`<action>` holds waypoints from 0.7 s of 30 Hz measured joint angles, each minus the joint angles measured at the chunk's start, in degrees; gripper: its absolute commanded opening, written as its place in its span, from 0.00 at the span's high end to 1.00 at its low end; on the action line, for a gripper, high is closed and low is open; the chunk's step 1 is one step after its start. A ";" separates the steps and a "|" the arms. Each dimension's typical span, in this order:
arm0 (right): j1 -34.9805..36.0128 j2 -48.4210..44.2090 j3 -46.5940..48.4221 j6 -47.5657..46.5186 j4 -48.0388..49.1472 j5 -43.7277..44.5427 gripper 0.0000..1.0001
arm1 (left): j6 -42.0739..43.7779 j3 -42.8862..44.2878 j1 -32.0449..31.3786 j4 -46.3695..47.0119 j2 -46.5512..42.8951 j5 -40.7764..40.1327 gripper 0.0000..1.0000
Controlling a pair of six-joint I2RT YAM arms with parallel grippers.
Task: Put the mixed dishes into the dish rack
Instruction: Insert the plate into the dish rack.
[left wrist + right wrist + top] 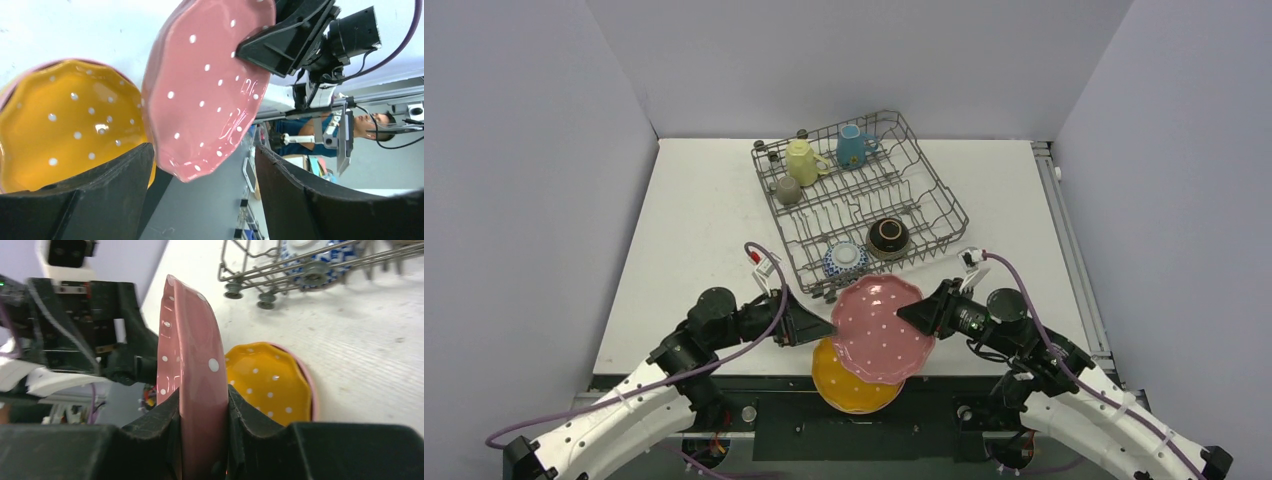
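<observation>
My right gripper (911, 315) (204, 400) is shut on the right rim of the pink white-dotted plate (882, 325) (192, 360), which is tilted up above the table's near edge. At the plate's (210, 85) left rim my left gripper (824, 328) (202, 155) is open; the rim dips between its fingers without being pinched. The orange plate (849, 388) (65, 125) (270, 382) lies flat underneath. The dish rack (924, 185) (250, 282) behind holds a pale-yellow mug (802, 160), a light-blue mug (852, 147), a small olive mug (788, 190), a dark-brown bowl (889, 237) and a blue-white bowl (845, 258).
The white table (694, 250) is enclosed by grey walls on the left, back and right. The rack stands at an angle in the far middle, its near corner close to the two grippers. The orange plate overhangs the table's front edge.
</observation>
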 measured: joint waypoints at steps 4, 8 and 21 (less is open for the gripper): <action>-2.93 2.27 4.35 -3.98 -6.43 1.60 1.00 | 4.15 5.22 3.34 -5.75 -0.13 0.87 0.21; -5.11 6.05 10.05 -8.00 -12.92 3.54 1.00 | 10.12 11.43 4.92 -13.66 0.35 0.70 0.12; -11.52 18.80 32.79 -18.99 -21.99 8.24 1.00 | 25.83 24.90 5.60 -34.91 0.63 -9.35 0.04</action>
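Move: The pink plate is already gripped by its right edge in the right hand. The empty middle of the dish rack lies about 43 cm ahead of this hand, 9 cm left and 16 cm lower. The black bowl is some 32 cm straight ahead, the blue patterned bowl 26 cm ahead and 11 cm left, and the yellow plate level with the hand, 8 cm left, 18 cm down. From the left hand, the rack's middle is about 45 cm ahead, 5 cm right. The pink plate is carried towards the rack by the right hand alone, first level forward and to the right, then forward and steeply up: about 8 cm forward, 8 cm up and 5 cm right. That wrist turns some 25 degrees, fingers swinging forward and dipping, grip kept. The left hand, already parted, backs away about 5 cm left and 5 cm up, opening fully. ##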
